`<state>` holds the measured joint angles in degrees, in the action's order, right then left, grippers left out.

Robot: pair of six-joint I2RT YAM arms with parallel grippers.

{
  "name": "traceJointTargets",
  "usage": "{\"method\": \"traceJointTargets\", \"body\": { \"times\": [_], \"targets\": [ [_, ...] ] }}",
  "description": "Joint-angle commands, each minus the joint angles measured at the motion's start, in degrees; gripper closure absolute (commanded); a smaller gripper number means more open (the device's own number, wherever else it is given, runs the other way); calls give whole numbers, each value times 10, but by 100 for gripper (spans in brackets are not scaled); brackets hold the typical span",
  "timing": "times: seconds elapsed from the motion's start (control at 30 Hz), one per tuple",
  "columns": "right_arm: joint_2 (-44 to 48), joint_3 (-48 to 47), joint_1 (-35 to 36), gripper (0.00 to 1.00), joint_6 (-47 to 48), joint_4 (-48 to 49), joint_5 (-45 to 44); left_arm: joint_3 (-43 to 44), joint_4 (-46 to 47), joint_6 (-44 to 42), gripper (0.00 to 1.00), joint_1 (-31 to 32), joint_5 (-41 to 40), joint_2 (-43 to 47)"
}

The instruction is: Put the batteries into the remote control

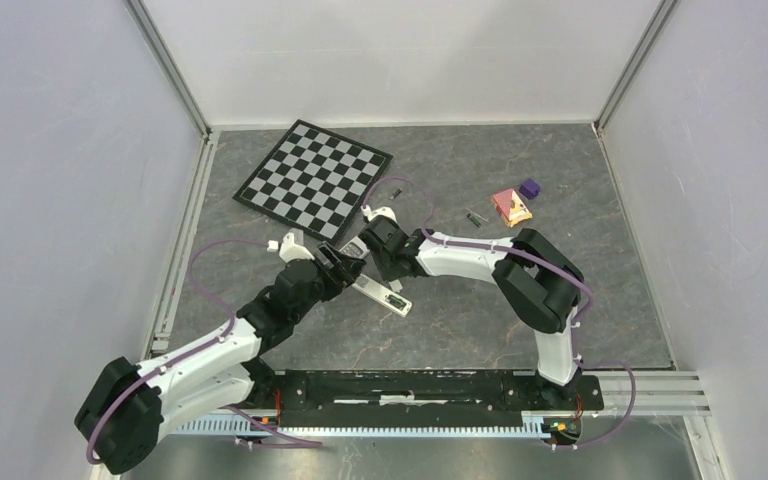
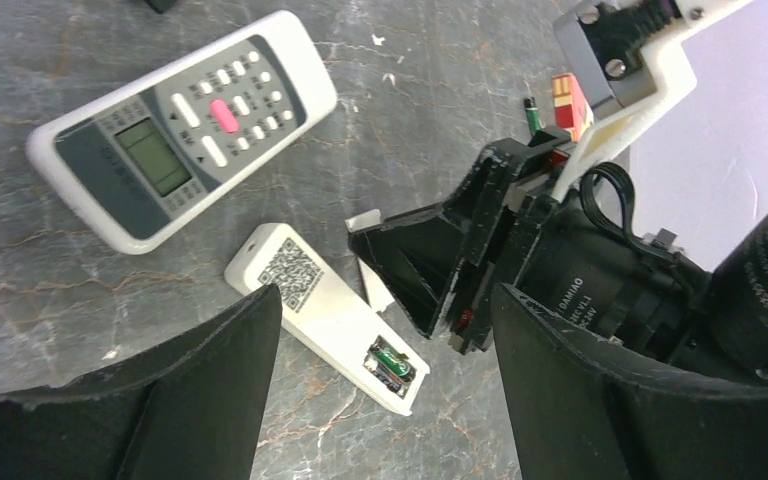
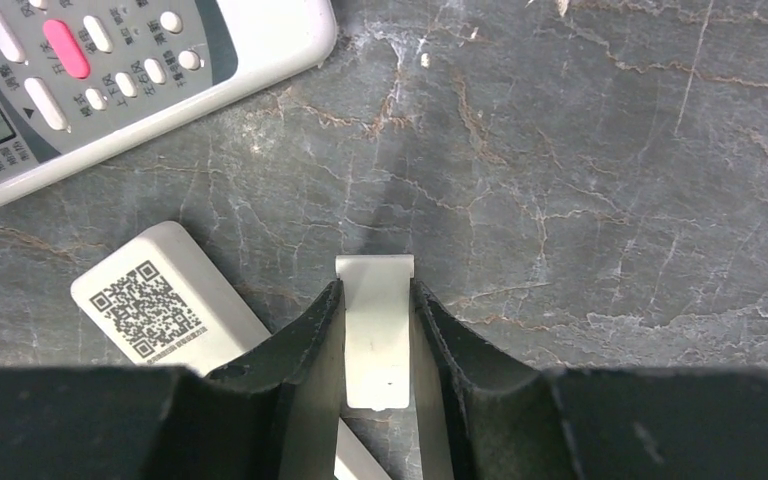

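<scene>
The slim white remote control (image 2: 310, 300) lies face down, QR label up, its end compartment uncovered with two batteries (image 2: 390, 362) inside, one green-wrapped. My left gripper (image 2: 385, 300) hovers open above it, fingers wide on either side. My right gripper (image 3: 375, 290) is down on the table beside the remote (image 3: 160, 300), shut on the small white battery cover (image 3: 375, 330), with both fingers pressed against its long edges. In the top view both grippers (image 1: 345, 262) (image 1: 378, 245) meet over the remote (image 1: 380, 293). Two loose batteries (image 1: 398, 192) (image 1: 476, 215) lie farther back.
A larger white remote with a screen and a pink button (image 2: 185, 125) lies just beyond the slim one. A checkerboard (image 1: 315, 178) sits at the back left. A red-orange box (image 1: 512, 206) and a purple block (image 1: 529, 187) are at the back right. White walls enclose the table.
</scene>
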<state>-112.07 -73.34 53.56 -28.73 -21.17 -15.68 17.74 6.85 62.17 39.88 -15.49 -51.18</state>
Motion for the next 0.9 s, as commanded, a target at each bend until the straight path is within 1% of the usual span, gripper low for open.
{"method": "traceJointTargets", "body": {
  "times": [0.0, 0.27, 0.43, 0.53, 0.6, 0.7, 0.8, 0.87],
  "targets": [
    [33, 4, -5, 66, -9, 11, -33, -2, 85, -49, 17, -2, 43, -18],
    [77, 7, -27, 65, -3, 10, -26, 1, 139, -65, 18, -2, 86, -57],
    [85, 13, -42, 65, -1, 16, 1, -1, 165, -71, 18, -2, 102, -83],
    [66, -1, -45, 59, 8, 1, 17, -1, 174, -68, 19, -2, 102, -95],
    [56, -3, -44, 52, 15, -2, 27, -2, 175, -67, 19, -2, 98, -97],
    [41, -13, -36, 42, 24, -16, 15, -5, 175, -67, 19, -2, 94, -94],
    [29, -19, -29, 39, 31, -25, 17, -7, 175, -68, 18, -2, 92, -93],
    [22, -22, -26, 40, 32, -35, 15, -7, 175, -68, 18, -2, 92, -94]
  ]
}}
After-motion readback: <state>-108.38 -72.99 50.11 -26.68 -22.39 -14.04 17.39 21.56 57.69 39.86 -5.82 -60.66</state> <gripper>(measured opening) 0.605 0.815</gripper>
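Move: The right fingers already hold the small battery cover near the table, its middle about 1 cm back and 1 cm below the fingertips. From there the white remote lies roughly 3 cm back and 2 cm left, the big grey-white remote about 5 cm ahead and 10 cm left. The empty left hand has the white remote some 4 cm to its right, level fore-and-aft and 9 cm below, with the big remote 7 cm ahead and 3 cm left. The right fingers, closed on the cover's long edges at the outset, let go of it: the hand rises about 5 cm while edging forward and right, then opens as it sinks and draws back part of the way, ending just above the cover. Meanwhile the open left hand slides some 4 cm right, turning about 10 degrees clockwise, to above the white remote, touching nothing. ##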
